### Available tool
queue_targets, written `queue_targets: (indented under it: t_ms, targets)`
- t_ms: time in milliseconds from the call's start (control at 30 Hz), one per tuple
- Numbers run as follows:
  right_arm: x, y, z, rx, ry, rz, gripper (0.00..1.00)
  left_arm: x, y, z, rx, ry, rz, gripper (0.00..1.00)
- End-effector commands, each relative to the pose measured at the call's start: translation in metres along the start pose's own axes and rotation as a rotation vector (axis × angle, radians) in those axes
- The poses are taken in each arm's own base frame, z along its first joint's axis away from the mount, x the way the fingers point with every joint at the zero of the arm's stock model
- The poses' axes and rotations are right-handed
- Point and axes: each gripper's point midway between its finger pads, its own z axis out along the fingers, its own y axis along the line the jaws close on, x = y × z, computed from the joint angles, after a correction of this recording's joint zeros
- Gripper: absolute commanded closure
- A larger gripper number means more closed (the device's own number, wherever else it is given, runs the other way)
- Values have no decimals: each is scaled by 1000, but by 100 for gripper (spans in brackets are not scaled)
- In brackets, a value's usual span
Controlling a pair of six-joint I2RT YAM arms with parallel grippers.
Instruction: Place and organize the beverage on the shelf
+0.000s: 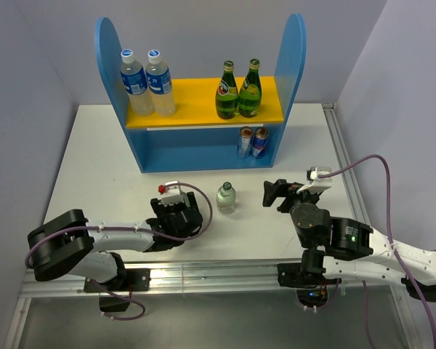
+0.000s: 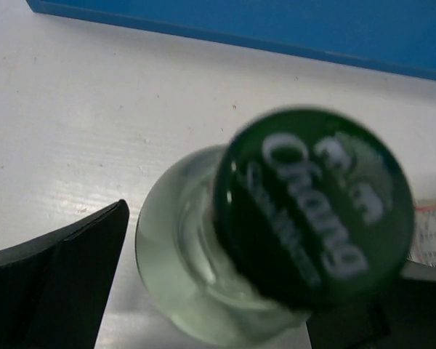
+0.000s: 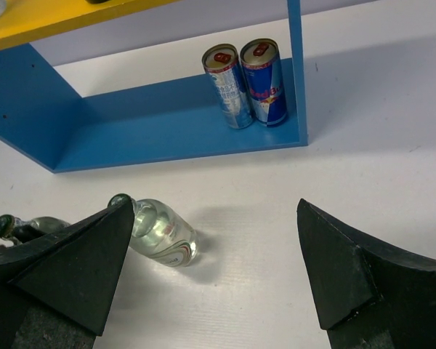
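Note:
A small clear glass bottle (image 2: 182, 269) with a dark green cap (image 2: 312, 203) sits between my left gripper's (image 2: 232, 291) fingers. It is close against the right finger, and a gap shows on the left side. In the top view my left gripper (image 1: 176, 217) hides this bottle. A second clear bottle (image 1: 226, 197) stands on the table between both arms; it also shows in the right wrist view (image 3: 160, 236). My right gripper (image 1: 276, 195) is open and empty to that bottle's right. The shelf (image 1: 203, 149) stands at the back.
On the yellow board (image 1: 196, 102) stand two water bottles (image 1: 134, 81) at the left and two green bottles (image 1: 238, 91) at the right. Two cans (image 3: 247, 86) stand at the right end of the blue base (image 3: 167, 138). Walls close in behind the shelf and on both sides.

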Motion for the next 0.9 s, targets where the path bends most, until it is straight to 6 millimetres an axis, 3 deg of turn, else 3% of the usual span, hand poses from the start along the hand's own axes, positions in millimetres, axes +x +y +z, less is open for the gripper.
queue_targets:
  t_ms: [0,33,100,167,267,367,500,867]
  targets:
    - [0,3,1,0,-5,3,0,-18,-2,18,11,-48,-32,7]
    - [-1,3,1,3,-8,2,0,-18,1,22,5,-47,-9,9]
    - [-1,3,1,4,-10,-1,0,-19,4,29,-2,-36,-14,25]
    - [-3,3,1,5,-14,2,0,-18,2,32,2,-30,-7,49]
    - [-2,3,2,5,-16,-1,0,-24,1,35,-14,-35,-1,73]
    - [-1,4,2,4,-17,-2,0,-33,-5,37,-11,-41,0,87]
    - [-1,4,3,5,-17,-6,0,-61,-7,47,-30,-73,-24,100]
    - [-2,6,3,-2,-21,-3,0,-128,-3,82,-37,-157,-53,100]
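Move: The soda water bottle stands upright between the left hand's open fingers, its middle about 3 cm ahead, 1 cm to the left and roughly 1 cm above. A second soda bottle stands some 13 cm to that hand's right and 7 cm ahead. The lower shelf's middle lies about 27 cm ahead, 6 cm right and 7 cm below. From the idle right hand, the first bottle is roughly 34 cm left, level front to back, 18 cm below. The left hand slides forward and slightly left the last 3 cm or so and shuts its wide-open fingers around the soda water bottle's body, pinching it from both sides. Keeping that hold, it carries the bottle on forward and a little left towards the lower shelf, about 8 cm of forward travel in all, slow at first, then quicker and rising some 2 cm near the end. ##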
